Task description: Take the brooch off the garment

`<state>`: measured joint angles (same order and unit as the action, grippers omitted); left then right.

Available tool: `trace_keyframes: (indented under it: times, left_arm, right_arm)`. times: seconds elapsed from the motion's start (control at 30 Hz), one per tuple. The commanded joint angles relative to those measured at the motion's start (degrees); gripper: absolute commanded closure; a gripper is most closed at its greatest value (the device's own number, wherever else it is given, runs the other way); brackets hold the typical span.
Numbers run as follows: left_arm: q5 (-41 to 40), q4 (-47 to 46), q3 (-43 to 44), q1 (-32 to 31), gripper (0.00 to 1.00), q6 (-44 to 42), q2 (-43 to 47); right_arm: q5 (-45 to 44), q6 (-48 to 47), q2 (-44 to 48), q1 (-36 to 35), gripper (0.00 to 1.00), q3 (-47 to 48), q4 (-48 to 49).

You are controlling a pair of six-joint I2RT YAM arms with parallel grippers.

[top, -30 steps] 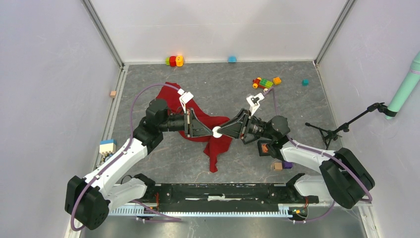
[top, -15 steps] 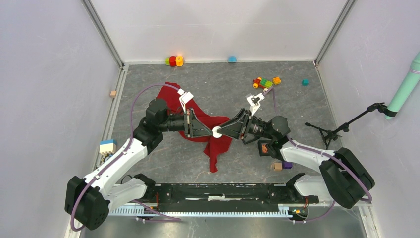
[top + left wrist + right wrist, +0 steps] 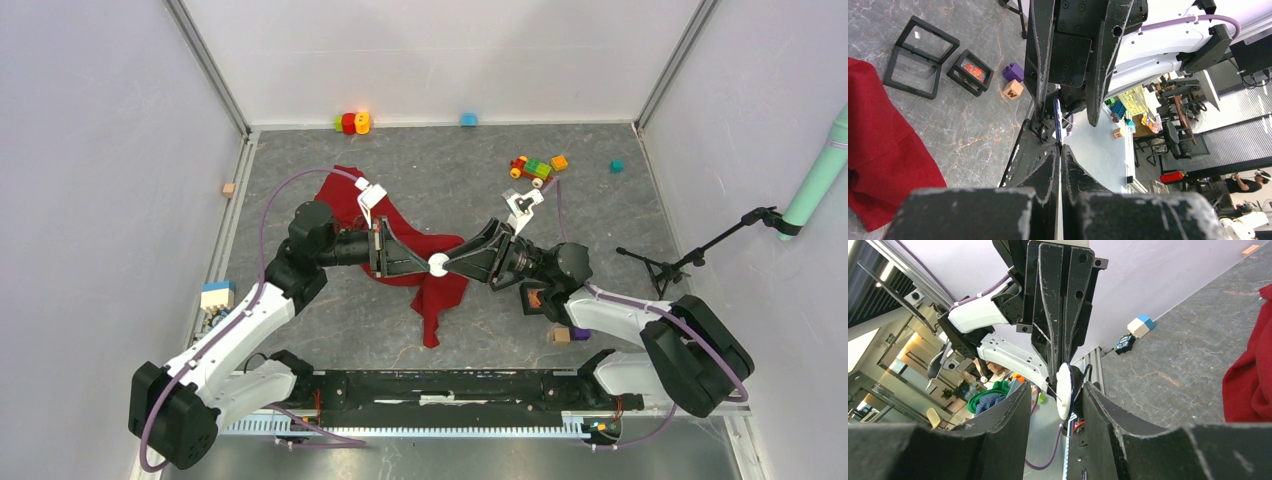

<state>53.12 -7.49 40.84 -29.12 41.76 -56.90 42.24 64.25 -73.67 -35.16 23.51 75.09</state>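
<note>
The brooch (image 3: pixel 437 265) is a small white disc with a dark rim, held in the air over the garment (image 3: pixel 432 290), a deep-red cloth lying crumpled on the grey table. My left gripper (image 3: pixel 428 265) is shut on the brooch's edge (image 3: pixel 1058 119). From the right, my right gripper (image 3: pixel 447 264) faces it tip to tip. In the right wrist view the brooch (image 3: pixel 1064 390) stands edge-on between my right gripper's (image 3: pixel 1055 388) open fingers, with a gap on the left side. The garment (image 3: pixel 1250 370) lies apart from the brooch, at the right of that view.
Toy bricks (image 3: pixel 535 167), a red-yellow toy (image 3: pixel 351 122), a blue piece (image 3: pixel 468 119) and a teal cube (image 3: pixel 617 166) lie at the back. Black frames (image 3: pixel 928 55) and lettered cubes (image 3: pixel 1012 90) sit by the right arm. A small stand (image 3: pixel 690 258) is at the right, a box (image 3: pixel 216 295) at the left.
My right gripper's fingers have spread wider around the brooch and the right wrist has shifted slightly to the right. The left gripper still clamps the brooch in the same place.
</note>
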Motion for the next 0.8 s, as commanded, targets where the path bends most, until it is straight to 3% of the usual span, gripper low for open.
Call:
trace_keyframes:
  times: [0.0,0.77]
  left_arm:
    - [1.9,-2.8,-0.7,-0.2,0.98,1.9,1.5]
    - [2.0,-3.5,-0.7,-0.2,0.98,2.6,1.5]
  right_arm:
    - [0.7,1.4,-0.3,-0.2,0.54,-0.4,5.7]
    - [0.0,-4.7,0.6,-0.8,0.73,1.5,-4.6]
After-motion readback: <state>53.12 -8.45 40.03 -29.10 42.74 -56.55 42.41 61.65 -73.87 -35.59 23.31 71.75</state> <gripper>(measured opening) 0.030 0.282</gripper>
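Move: The round white brooch is still pinched by its edge in the left fingers, its middle about 2 cm to the right of the left hand. That puts it level with the right hand and some 2 cm to that hand's left, between its half-open tips. About 24 cm below, the middle of the red garment lies some 13 cm ahead and 7 cm left of the right hand, the small black frame 2 cm ahead and 20 cm right, and the wooden block 6 cm back and 24 cm right. The left hand stays where it is and keeps its pinch on the brooch's edge, fingers pointing right. The right hand hovers almost in place around the brooch's free side, then sinks about 1.5 cm with barely any turn, while its fingers narrow steadily from about half open to a little over a quarter around the disc, the upper, rear finger coming close in beside the pin and seeming to bear on the brooch. ##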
